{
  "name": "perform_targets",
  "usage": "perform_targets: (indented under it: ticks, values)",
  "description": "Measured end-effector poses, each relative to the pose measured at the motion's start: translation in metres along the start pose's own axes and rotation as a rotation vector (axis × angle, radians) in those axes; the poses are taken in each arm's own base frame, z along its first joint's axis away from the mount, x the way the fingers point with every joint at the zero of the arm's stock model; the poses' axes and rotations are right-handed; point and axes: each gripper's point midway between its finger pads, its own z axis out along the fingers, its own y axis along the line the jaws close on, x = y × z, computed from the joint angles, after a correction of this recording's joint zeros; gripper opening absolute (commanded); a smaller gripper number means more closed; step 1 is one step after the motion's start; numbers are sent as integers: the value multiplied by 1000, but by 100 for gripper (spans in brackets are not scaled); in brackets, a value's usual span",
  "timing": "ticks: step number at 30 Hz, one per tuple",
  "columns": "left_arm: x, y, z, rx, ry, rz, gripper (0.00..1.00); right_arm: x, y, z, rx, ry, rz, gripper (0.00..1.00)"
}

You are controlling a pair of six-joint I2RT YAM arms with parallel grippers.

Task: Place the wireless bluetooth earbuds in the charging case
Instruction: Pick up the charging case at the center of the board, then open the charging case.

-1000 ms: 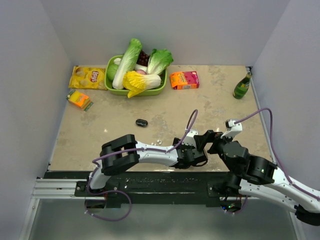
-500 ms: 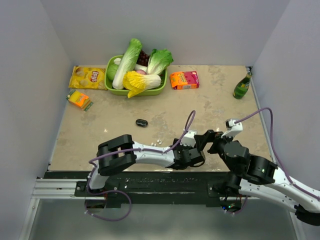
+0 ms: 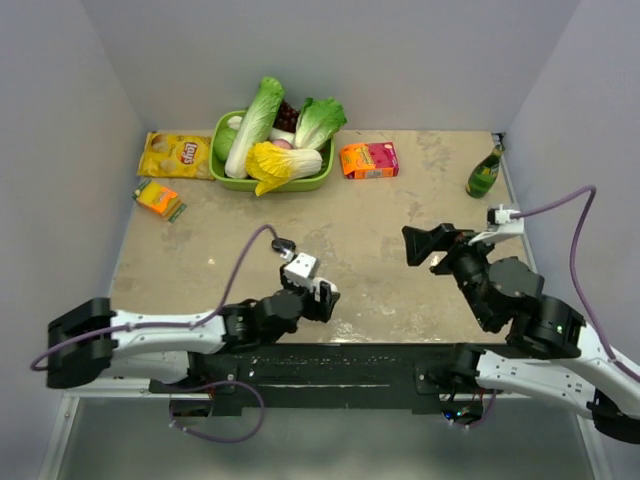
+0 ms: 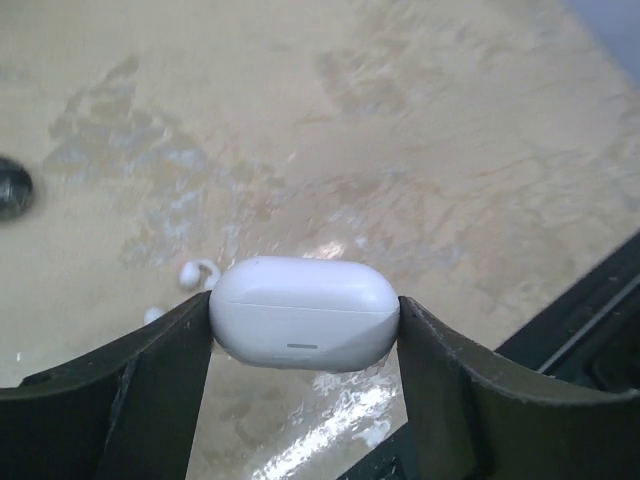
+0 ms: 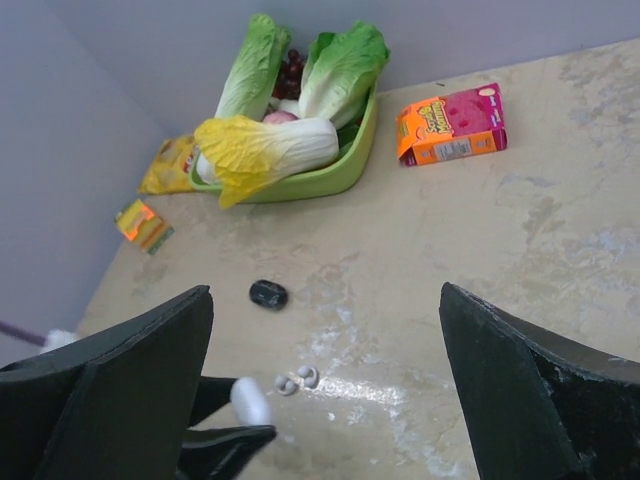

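Note:
The charging case (image 4: 305, 313), a smooth white pebble with its lid closed, is clamped lengthwise between the fingers of my left gripper (image 4: 305, 318) and held well above the table. The right wrist view shows the charging case (image 5: 250, 400) at the lower left. Both wireless bluetooth earbuds (image 5: 298, 379) lie side by side on the table just beyond the case; one earbud (image 4: 195, 272) shows past the left finger. My left gripper (image 3: 322, 297) sits near the table's front middle. My right gripper (image 3: 420, 245) hovers wide open over the right half, holding nothing.
A small black oval object (image 5: 268, 294) lies behind the earbuds. At the back stand a green basket (image 3: 316, 180) of lettuce, a chips bag (image 3: 176, 155), an orange-pink box (image 3: 368, 159), a small orange packet (image 3: 159, 199) and a green bottle (image 3: 484, 175).
The left arm has risen and shifted a little to the left with its jaws narrowed onto the case. The right gripper has pulled back and risen, staying open.

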Motion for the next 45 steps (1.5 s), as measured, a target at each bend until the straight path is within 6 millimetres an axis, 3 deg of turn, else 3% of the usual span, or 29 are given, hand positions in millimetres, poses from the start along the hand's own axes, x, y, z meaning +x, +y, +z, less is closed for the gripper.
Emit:
perform_targets:
  ticks: [3, 7, 11, 12, 18, 29, 37, 45]
  values:
    - [-26, -10, -29, 208, -170, 36, 0, 17, 10, 9, -14, 53, -80, 98]
    - [-22, -12, -56, 395, -305, 184, 0, 53, 30, 22, -70, 175, -193, 98]
    - [-19, -10, -69, 470, -405, 304, 0, 98, 57, 27, -188, 337, -269, 98]
    - [-22, -11, -71, 479, -430, 319, 0, 102, 59, 27, -196, 350, -273, 98]
    - [-58, -22, -89, 518, -614, 374, 0, 146, 90, 18, -360, 523, -283, 98]
    - [-53, -20, -84, 502, -609, 448, 0, 164, 124, 6, -542, 591, -214, 98]
    - [-48, -19, -82, 496, -590, 472, 0, 197, 122, 10, -529, 688, -251, 98]
    - [-52, -20, -87, 501, -606, 469, 0, 209, 117, 11, -509, 723, -271, 98]
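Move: The left hand already holds the white charging case between its fingertips. From the open right hand that case lies about 17 cm to the left, roughly 23 cm below and about level fore and aft. The pair of white earbuds is on the table some 11 cm under the left hand, 3 cm farther out and 1 cm left; the black oval case lies about 14 cm ahead of the left hand, 9 cm left and 10 cm below. Keeping its pinch on the charging case, the left hand lifts it about 8 cm and draws it back 5 cm and slightly left, its fingers tilting up and swinging clockwise, then holds nearly still. The right hand sweeps some 19 cm left and 14 cm down towards it, turning about 45 degrees counter-clockwise and tipping down, its wide-open fingers ending around the case; contact by them can't be made out. ##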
